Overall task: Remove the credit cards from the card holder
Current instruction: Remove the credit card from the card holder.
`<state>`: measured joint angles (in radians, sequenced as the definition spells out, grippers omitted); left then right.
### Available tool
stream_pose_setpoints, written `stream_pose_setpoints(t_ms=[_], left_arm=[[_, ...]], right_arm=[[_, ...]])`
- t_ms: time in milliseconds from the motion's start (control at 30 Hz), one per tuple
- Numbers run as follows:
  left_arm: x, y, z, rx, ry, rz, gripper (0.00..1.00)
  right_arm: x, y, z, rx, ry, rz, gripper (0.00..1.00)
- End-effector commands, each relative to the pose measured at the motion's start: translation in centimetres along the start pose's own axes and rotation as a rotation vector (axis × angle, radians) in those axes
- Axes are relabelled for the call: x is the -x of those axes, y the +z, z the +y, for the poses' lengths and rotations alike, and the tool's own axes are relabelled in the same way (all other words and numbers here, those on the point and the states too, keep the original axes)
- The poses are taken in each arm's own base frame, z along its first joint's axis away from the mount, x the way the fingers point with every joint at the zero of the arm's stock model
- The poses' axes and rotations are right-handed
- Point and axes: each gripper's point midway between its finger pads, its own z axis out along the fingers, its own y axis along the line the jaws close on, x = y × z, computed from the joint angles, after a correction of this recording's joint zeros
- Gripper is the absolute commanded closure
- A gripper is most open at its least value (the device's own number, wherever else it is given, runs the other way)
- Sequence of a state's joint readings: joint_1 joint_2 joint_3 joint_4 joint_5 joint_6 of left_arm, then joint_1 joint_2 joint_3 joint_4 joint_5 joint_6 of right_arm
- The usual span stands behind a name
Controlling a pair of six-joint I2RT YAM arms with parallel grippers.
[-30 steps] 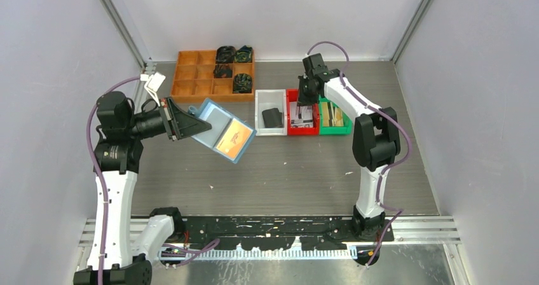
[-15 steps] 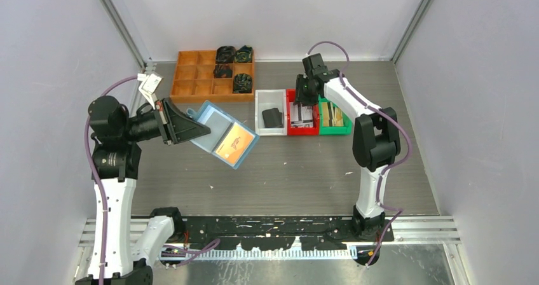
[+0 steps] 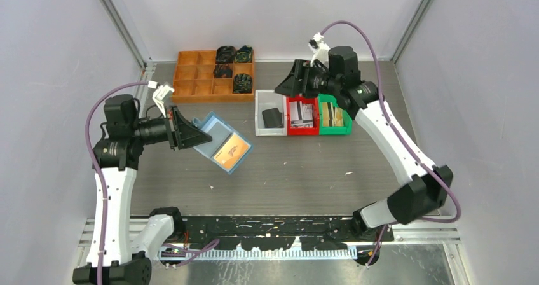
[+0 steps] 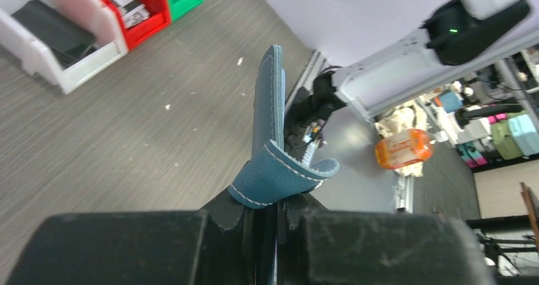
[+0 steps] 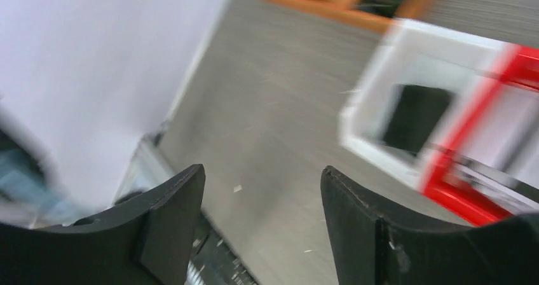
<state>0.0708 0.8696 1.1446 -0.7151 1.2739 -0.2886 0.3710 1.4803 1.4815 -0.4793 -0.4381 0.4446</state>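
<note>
The light blue card holder [image 3: 216, 139] hangs open above the table, and my left gripper [image 3: 201, 132] is shut on its near edge. An orange card [image 3: 232, 150] shows in its inner pocket. The left wrist view has the card holder [image 4: 269, 126] edge-on, rising from the left gripper [image 4: 278, 203]. A dark grey credit card [image 3: 272, 116] lies in the white bin [image 3: 259, 114]. Pale credit cards [image 3: 302, 113] lie in the red bin [image 3: 291, 127]. My right gripper [image 3: 287, 81] hovers open and holds nothing, above and behind those bins. In the blurred right wrist view the right gripper [image 5: 262, 183] stands wide.
A green bin [image 3: 334, 129] with pale pieces stands to the right of the red bin. An orange compartment tray [image 3: 191, 75] holding dark objects sits at the back left. The cell walls close in on both sides.
My right gripper has opened and lifted up and away from the red bin, its arm swinging out to the right. The left gripper has kept the card holder about where it was.
</note>
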Motion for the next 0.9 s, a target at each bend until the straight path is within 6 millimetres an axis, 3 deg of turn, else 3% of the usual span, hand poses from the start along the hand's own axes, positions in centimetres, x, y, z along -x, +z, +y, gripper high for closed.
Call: stream_pose_setpoints(t_ms=[0, 100, 267, 433, 700, 867], left_arm=[[-2.8, -0.7, 1.3, 0.064, 0.122, 0.121, 1.00], [-4.0, -1.0, 1.6, 0.064, 0.133, 0.204, 1.00], [-5.0, -1.6, 0.3, 0.029, 0.175, 0.267, 1.00], [-5.9, -2.0, -0.9, 0.000, 0.202, 0.297, 1.00], [-6.4, -1.9, -1.8, -0.039, 0.209, 0.324, 1.00], [-6.2, -1.7, -2.3, -0.057, 0.204, 0.318, 1.00]], right_arm=[[-4.5, -2.9, 11.3, 0.448, -0.149, 0.128, 0.26], [-7.2, -3.9, 14.1, 0.541, -0.221, 0.195, 0.25], [-10.3, -4.6, 16.9, 0.672, -0.272, 0.279, 0.23], [-13.2, -5.9, 18.4, 0.774, -0.340, 0.383, 0.23], [-15.4, -5.6, 20.6, 0.820, -0.399, 0.451, 0.24], [-16.4, -4.3, 22.0, 0.825, -0.431, 0.437, 0.26]])
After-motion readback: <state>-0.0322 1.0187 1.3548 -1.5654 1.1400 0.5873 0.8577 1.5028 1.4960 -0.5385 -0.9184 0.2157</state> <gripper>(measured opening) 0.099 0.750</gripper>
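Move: The right hand, open and empty, goes for the orange credit card in the blue card holder. That card lies about 20 cm back, 16 cm to its left and perhaps 4 cm above. The red tray is some 7 cm ahead and 4 cm to its right, the white tray 7 cm ahead and 6 cm to its left, both about 27 cm below. From the left hand, which already grips the holder, the card is about 6 cm right, 3 cm back and nearly level. The left fingers keep their pinch on the card holder while that hand sinks, then draws back, about 5 cm each way, fingertips tipping down and turning a little clockwise. The right hand sweeps back some 23 cm and left 14 cm from the trays towards the holder, rising briefly then easing down, swinging about 55 degrees counter-clockwise; its fingers stay open and touch nothing yet. ##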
